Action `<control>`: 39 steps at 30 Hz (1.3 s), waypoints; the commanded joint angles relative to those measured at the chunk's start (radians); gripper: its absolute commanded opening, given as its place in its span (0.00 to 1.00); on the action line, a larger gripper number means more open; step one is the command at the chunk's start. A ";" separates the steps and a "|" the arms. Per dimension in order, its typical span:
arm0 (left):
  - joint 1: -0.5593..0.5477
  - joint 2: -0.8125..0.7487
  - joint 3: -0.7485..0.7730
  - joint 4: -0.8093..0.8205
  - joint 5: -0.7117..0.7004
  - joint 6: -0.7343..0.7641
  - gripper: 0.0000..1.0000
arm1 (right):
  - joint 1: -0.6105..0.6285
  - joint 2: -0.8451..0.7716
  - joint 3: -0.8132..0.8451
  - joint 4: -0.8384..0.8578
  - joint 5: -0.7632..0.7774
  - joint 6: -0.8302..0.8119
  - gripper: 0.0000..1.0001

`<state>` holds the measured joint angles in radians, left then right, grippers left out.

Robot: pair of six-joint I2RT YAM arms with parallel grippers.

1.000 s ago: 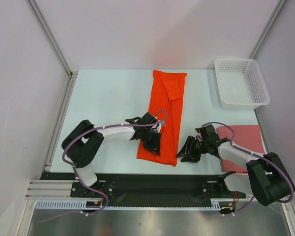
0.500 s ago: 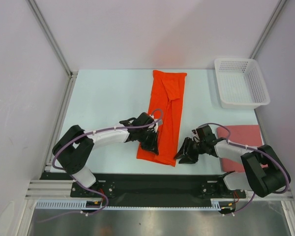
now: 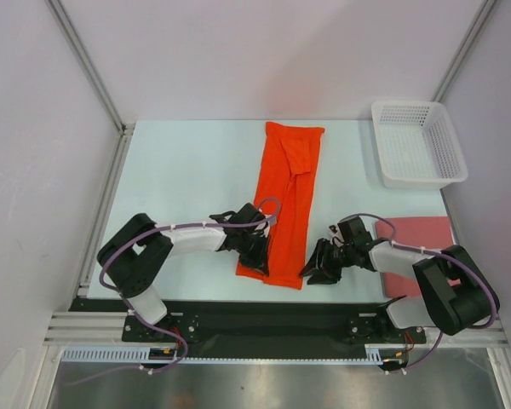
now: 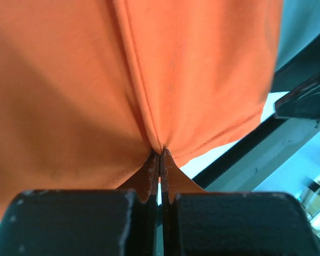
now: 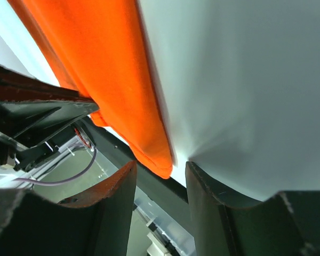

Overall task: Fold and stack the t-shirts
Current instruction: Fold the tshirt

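The bright orange t-shirt (image 3: 288, 200) lies folded into a long strip running from the back of the table toward the near edge. My left gripper (image 3: 257, 252) is at the middle of the strip's near end and shut on a pinch of the orange cloth (image 4: 96, 80), which bunches at its tips (image 4: 160, 152). My right gripper (image 3: 313, 271) stands open at the strip's near right corner. That orange corner (image 5: 159, 160) sits just ahead of the gap between its fingers (image 5: 160, 172). The brick-red t-shirt (image 3: 426, 234) lies flat at the right, partly under the right arm.
A white lattice basket (image 3: 419, 175) stands at the back right corner. The table's dark near edge (image 3: 264, 302) runs just below both grippers. Pale walls with metal rails close in the left and right sides.
My left gripper has shut on the middle of the orange shirt's near end and slid a little toward the near edge. The right gripper edged closer to the shirt's near right corner, still open.
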<state>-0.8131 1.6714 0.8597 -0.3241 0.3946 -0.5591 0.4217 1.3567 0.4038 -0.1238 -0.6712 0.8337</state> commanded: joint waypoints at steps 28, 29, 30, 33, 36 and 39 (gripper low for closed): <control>0.227 -0.195 -0.011 -0.214 -0.105 0.220 0.54 | 0.066 0.079 0.026 -0.042 0.133 0.013 0.00; 0.226 -0.184 -0.017 -0.207 -0.108 0.219 0.54 | 0.063 0.076 0.024 -0.046 0.131 0.010 0.00; 0.226 -0.173 -0.027 -0.198 -0.114 0.211 0.54 | 0.060 0.071 0.023 -0.054 0.133 0.004 0.00; 0.226 -0.144 -0.060 -0.153 -0.099 0.203 0.55 | 0.042 0.052 0.007 -0.062 0.121 -0.004 0.00; 0.227 -0.107 -0.073 -0.127 -0.063 0.196 0.54 | 0.023 0.030 -0.010 -0.063 0.113 -0.005 0.00; 0.227 -0.066 -0.083 -0.105 -0.045 0.189 0.53 | 0.006 0.006 -0.025 -0.066 0.107 -0.008 0.00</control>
<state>-0.5819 1.5532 0.7967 -0.4728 0.3328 -0.3836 0.4438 1.3865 0.4034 -0.1432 -0.6197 0.8574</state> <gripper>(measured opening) 0.528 0.020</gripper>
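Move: The left fingers still pinch the shirt's inner fold at the near hem. The near left corner it goes for next lies about 7 cm left and 2 cm ahead of it, just below, with the near right corner some 9 cm right and 2 cm back. From the right hand, that right corner is about 2 cm left, 1 cm back and 2 cm below, and the folded red cloth is roughly 27 cm right and 5 cm ahead. The right hand eases about 2 cm left and slightly back and down, shuts its half-open fingers to pinch the shirt's near right corner, then draws it about 2 cm right. The left fingers open and let go of the inner fold; that hand arcs left and forward, rising some 6 cm and sinking again while curling back a little, ending half open around the near left corner, some 8 cm left of where it began. ##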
